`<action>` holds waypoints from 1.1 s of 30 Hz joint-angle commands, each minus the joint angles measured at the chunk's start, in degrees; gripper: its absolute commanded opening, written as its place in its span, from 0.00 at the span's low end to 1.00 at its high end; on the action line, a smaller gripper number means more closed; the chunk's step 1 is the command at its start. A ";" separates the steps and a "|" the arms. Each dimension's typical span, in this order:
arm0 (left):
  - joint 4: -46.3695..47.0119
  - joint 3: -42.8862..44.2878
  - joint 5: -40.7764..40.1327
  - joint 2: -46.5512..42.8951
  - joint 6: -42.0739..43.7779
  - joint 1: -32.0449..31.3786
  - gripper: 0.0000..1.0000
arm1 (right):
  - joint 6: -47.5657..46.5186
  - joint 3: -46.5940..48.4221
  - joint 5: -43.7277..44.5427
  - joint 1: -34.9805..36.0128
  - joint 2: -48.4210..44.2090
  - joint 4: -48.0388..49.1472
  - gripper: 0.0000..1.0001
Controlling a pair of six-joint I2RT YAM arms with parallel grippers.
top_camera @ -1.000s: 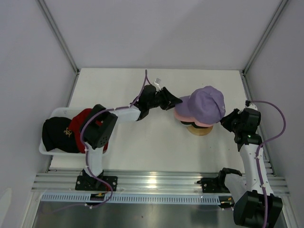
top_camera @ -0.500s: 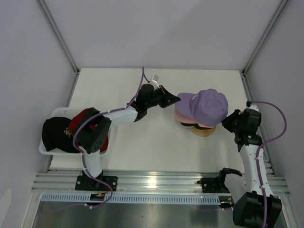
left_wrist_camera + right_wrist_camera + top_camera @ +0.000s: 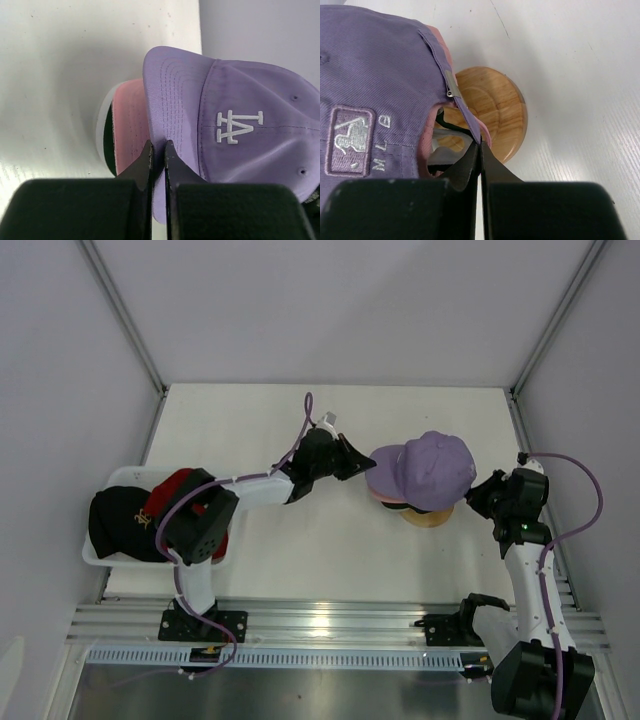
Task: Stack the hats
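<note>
A lavender hat (image 3: 432, 465) with a white LA logo (image 3: 239, 126) lies on top of a pink hat (image 3: 131, 125), and both sit on a round wooden stand (image 3: 492, 107). My left gripper (image 3: 158, 148) is shut on the lavender brim, at that hat's left side (image 3: 368, 462). At the hat's right, my right gripper (image 3: 479, 492) is shut on its thin back strap (image 3: 480, 142). A white brim edge (image 3: 101, 125) and a dark underside show below the pink brim. A black hat (image 3: 117, 521) and a red hat (image 3: 172, 490) lie in the basket at the left.
A white mesh basket (image 3: 122, 476) stands at the table's left edge beside the left arm's base. White walls and metal posts close in the table at the back and sides. The wooden stand's base (image 3: 428, 514) stands right of centre.
My left gripper has closed on the lavender brim. The lavender hat has shifted slightly on the stand, its brim swinging a little toward the near side. The right gripper has stayed shut.
</note>
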 commanded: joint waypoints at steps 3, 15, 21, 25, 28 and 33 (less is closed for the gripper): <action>-21.02 3.58 -13.49 3.59 12.33 -1.84 0.01 | -1.13 -0.02 2.06 -0.07 1.26 -3.80 0.00; -26.13 6.84 -15.70 5.53 14.53 -4.22 0.01 | -1.65 4.01 3.12 -0.07 1.00 -7.92 0.29; -28.33 5.96 -18.95 1.49 16.12 -4.13 0.22 | -3.32 16.22 6.62 -0.07 -0.06 -17.75 0.63; -28.33 4.20 -21.85 -2.82 19.53 -3.95 0.56 | -3.85 23.70 10.49 -0.07 -0.06 -23.22 0.77; -29.64 4.63 -23.70 -6.86 22.00 -2.81 0.82 | -4.55 28.45 11.29 -0.07 -0.14 -26.12 0.84; -32.27 3.23 -25.45 -18.60 26.92 1.39 0.93 | -6.75 31.62 9.12 -0.07 -1.98 -23.50 0.89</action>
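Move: The left fingers already pinch the tip of the purple hat's brim; the hat's middle lies about 12 cm to that hand's right, 2 cm back and 2 cm higher. The pink hat under it lies roughly 11 cm right, 3 cm back and 3 cm lower, and the wooden stand's base about 16 cm right, 8 cm back and 13 cm down. The right fingers hold the rear strap, with the purple hat's middle some 10 cm left, 6 cm ahead and 2 cm up; the stand's base is 6 cm left, 1 cm back and 14 cm down. Still gripping the brim tip, the left hand eases about 1.5 cm right towards the crown and 1 cm down while rolling its left side up, then opens wide to let go and swings some 10 cm to the left away from the hat, dipping on the way and starting to rise again, the roll reaching some 35 degrees. The right hand holds the strap almost in place, sinking barely half a centimetre, then spreads its fingers off it and lifts about 14 cm almost straight up, drifting a little right and back. ##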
